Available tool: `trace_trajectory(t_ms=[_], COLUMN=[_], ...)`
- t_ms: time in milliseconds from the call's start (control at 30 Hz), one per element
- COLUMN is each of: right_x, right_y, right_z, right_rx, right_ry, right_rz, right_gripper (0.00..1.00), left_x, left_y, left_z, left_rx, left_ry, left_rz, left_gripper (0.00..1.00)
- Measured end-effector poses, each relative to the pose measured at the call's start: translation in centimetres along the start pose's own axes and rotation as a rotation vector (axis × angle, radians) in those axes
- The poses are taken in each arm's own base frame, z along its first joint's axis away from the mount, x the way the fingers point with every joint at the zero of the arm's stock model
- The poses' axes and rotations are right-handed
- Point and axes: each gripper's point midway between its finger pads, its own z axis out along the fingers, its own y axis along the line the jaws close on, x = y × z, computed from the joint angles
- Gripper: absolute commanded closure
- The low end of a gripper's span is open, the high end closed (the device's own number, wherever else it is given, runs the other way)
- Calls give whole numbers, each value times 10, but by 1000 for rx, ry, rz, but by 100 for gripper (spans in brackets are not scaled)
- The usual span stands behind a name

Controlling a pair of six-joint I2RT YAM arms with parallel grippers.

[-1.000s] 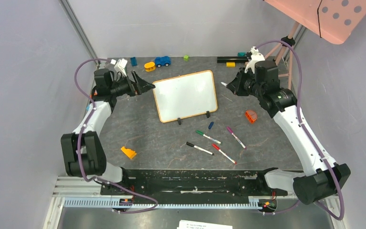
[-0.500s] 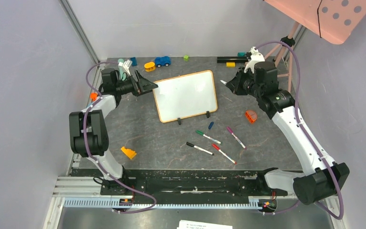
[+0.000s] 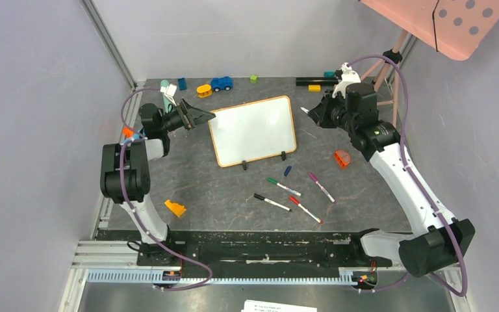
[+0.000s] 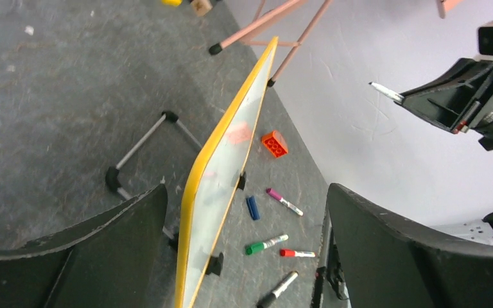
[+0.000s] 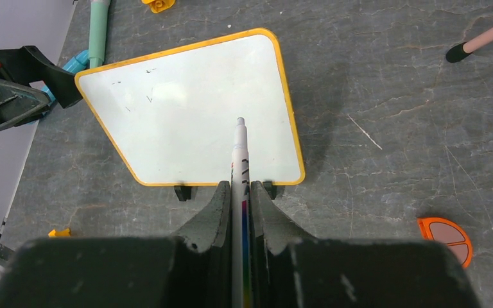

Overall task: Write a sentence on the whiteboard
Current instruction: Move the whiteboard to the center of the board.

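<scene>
The whiteboard (image 3: 252, 130), white with a thin orange frame, leans on a wire stand mid-table, its two black clip feet toward me. My left gripper (image 3: 203, 117) is open at the board's left edge. In the left wrist view that yellow edge (image 4: 221, 167) runs between my wide-apart fingers (image 4: 103, 250); I cannot tell if they touch it. My right gripper (image 3: 316, 114) hovers off the board's right edge, shut on a marker (image 5: 239, 167) whose tip points over the whiteboard (image 5: 186, 109). The sentence is out of view: the white face carries only a few faint specks (image 5: 149, 97).
Loose markers lie in front of the board: green (image 3: 282, 186), black (image 3: 271, 202), red (image 3: 305, 209), purple (image 3: 321, 186), plus a blue cap (image 3: 288, 171). An orange piece (image 3: 342, 158) sits right, an orange wedge (image 3: 175, 208) front left. Toys line the back edge. A pink dotted panel (image 3: 455, 19) stands back right.
My left arm has folded in, its elbow swinging up and right, while its open gripper stayed at the board's left edge. The right arm with the marker barely shifted.
</scene>
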Motion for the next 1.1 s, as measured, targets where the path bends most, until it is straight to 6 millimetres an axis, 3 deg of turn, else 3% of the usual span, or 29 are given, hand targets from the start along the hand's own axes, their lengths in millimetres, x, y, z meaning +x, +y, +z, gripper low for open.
trace_trajectory(t_ms=[200,567,733,767,933,1100], right_x=[-3,1,0,0,1,2], right_y=[1,-1,0,0,-1,-1], right_z=[3,9,10,10,13,14], right_rx=[-4,-2,-6,-6,-4,-3], right_ry=[-12,-7,-15,-15,-9,-6], right_rz=[2,10,20,21,30,36], right_gripper=[100,100,100,100,100,100], left_x=[-9,0,10,13,23,20], left_y=[-4,-10,-3,-1,14,15], left_z=[6,4,3,3,5,6], left_rx=[129,213,222,222,211,214], left_ry=[-50,-10,25,33,49,47], left_rz=[70,136,135,129,90,102], left_gripper=[0,16,18,20,54,68])
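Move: The whiteboard's upper left corner is right at the left hand, its left edge already between the wide-open fingers; the whiteboard's middle lies about 15 cm to the right, 2 cm back and some 8 cm lower. On the table roughly 16 cm below that hand, the yellow drum is about 25 cm ahead and 4 cm left, the blue car some 28 cm ahead and 3 cm right. From the right hand, which still holds its marker, the whiteboard's middle lies about 5 cm ahead, 21 cm left and 19 cm below. The left hand lines up on the whiteboard's upper left edge, swinging its fingers some 10 degrees clockwise and tipping their ends up a little while shifting only about a centimetre forward and back again. It then sinks about 3 cm beside the edge, and its fingers, one before the writing face and one behind, close to less than half open around the edge; a firm pinch isn't yet to be seen. ##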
